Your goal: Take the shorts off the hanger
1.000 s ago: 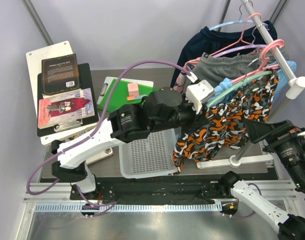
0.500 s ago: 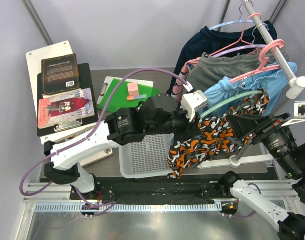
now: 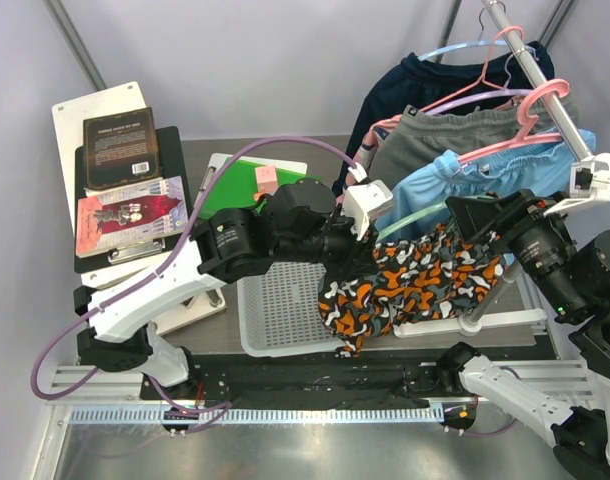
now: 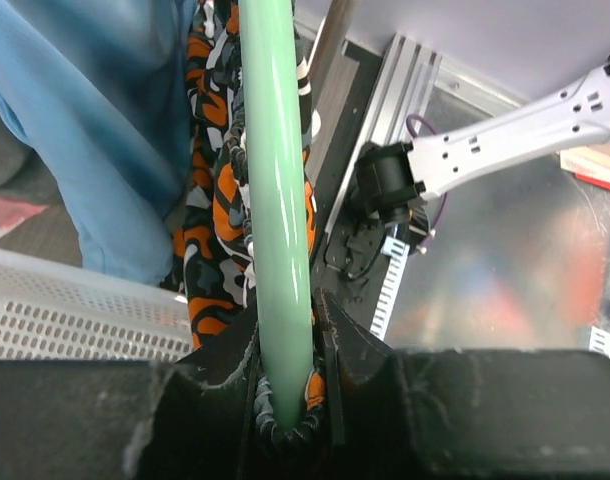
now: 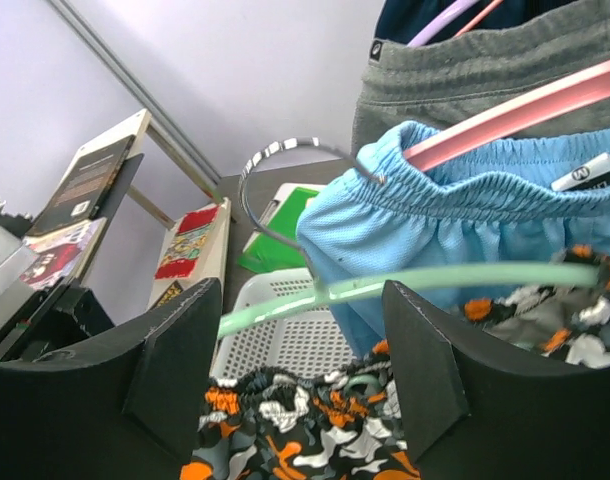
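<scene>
The camouflage shorts [image 3: 405, 290] hang bunched on a pale green hanger [image 3: 410, 222] over the table's middle. The hanger's metal hook [image 5: 275, 160] is free of the rail. My left gripper [image 3: 360, 238] is shut on the hanger's left end. In the left wrist view the green bar [image 4: 277, 200] runs up from between the jaws, with camouflage waistband [image 4: 225, 200] pinched beside it. My right gripper [image 3: 472, 215] is open at the shorts' right end. Its fingers [image 5: 425, 350] straddle the green bar [image 5: 435, 278] and the cloth [image 5: 315, 440] without touching either. Light blue shorts [image 3: 455, 185] hang on a pink hanger [image 3: 505, 150].
Grey shorts [image 3: 435, 135] and a dark navy garment [image 3: 425, 80] hang behind on the rail [image 3: 545, 80]. A white perforated basket [image 3: 285, 315] lies under the camouflage shorts. A green clipboard [image 3: 247, 185] and stacked books [image 3: 125, 170] lie at the left. The rack's base [image 3: 485, 320] stands at the right.
My left gripper has drawn the green hanger and camouflage shorts further leftward and down. My right arm has risen and come in to the shorts' right end, its jaws narrowing somewhat.
</scene>
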Available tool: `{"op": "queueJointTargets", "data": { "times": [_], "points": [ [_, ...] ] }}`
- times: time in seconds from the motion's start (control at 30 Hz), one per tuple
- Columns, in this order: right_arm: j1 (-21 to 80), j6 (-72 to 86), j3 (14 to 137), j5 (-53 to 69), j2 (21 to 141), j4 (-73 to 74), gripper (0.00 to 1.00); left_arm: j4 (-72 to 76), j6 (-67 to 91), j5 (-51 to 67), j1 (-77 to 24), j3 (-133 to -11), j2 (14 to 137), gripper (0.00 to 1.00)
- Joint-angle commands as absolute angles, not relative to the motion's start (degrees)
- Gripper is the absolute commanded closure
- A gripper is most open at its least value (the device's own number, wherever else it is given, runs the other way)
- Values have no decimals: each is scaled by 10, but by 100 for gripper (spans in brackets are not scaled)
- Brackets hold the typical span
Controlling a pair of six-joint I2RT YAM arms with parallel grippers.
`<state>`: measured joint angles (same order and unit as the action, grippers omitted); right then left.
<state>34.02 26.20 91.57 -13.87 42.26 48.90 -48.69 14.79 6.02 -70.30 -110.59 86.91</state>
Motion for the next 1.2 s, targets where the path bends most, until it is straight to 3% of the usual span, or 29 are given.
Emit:
{"op": "queueJointTargets", "data": {
  "times": [0.0, 0.6, 0.7, 0.73, 0.8, 0.83, 0.9, 0.93, 0.97, 1.0, 1.17],
  "points": [
    [343, 221, 938, -168, 449, 480, 30, -496, 143, 104, -700, -1116, 838, 100],
    [342, 207, 848, -153, 437, 474, 36, -529, 151, 182, -687, -1193, 890, 100],
    [342, 200, 844, -165, 439, 475, 46, -532, 155, 196, -686, -1218, 911, 100],
    [343, 201, 845, -181, 439, 474, 56, -536, 155, 195, -686, -1222, 914, 100],
    [342, 207, 841, -192, 432, 472, 63, -536, 157, 195, -685, -1229, 918, 100],
    [342, 209, 836, -198, 429, 468, 78, -532, 158, 195, -682, -1229, 918, 100],
    [343, 233, 833, -214, 424, 459, 99, -526, 164, 192, -679, -1229, 918, 100],
    [342, 242, 830, -225, 413, 455, 99, -526, 167, 179, -679, -1230, 918, 96],
    [342, 250, 825, -237, 405, 434, 99, -529, 169, 174, -679, -1230, 919, 69],
    [343, 259, 822, -243, 400, 422, 99, -531, 170, 169, -678, -1228, 919, 60],
    [343, 271, 832, -265, 402, 408, 99, -530, 161, 107, -678, -1204, 885, 43]
  ]
}}
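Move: The green hanger's neck, just under its hook, lies about 4 cm ahead of the right fingers, 2 cm to their left and 5 cm below. The blue shorts hang some 9 cm ahead of that hand, level sideways and 8 cm lower; the patterned shorts' middle is roughly 8 cm left, 6 cm back and 14 cm below it. From the left fingers, already pinching the hanger's near end with the waistband, the neck is about 16 cm right, 5 cm ahead and 2 cm above. The green hanger's neck is what the open right hand goes for: it eases forward about 3 cm, then sinks some 7 cm in all, its left side rolling down 10 to 15 degrees, and shuts on the neck just under the hook, drifting slightly right at the end. The left hand draws the held end back 2.5 cm with a small dip and a slight tilt, partly returns, then opens its fingers around hanger and waistband. ##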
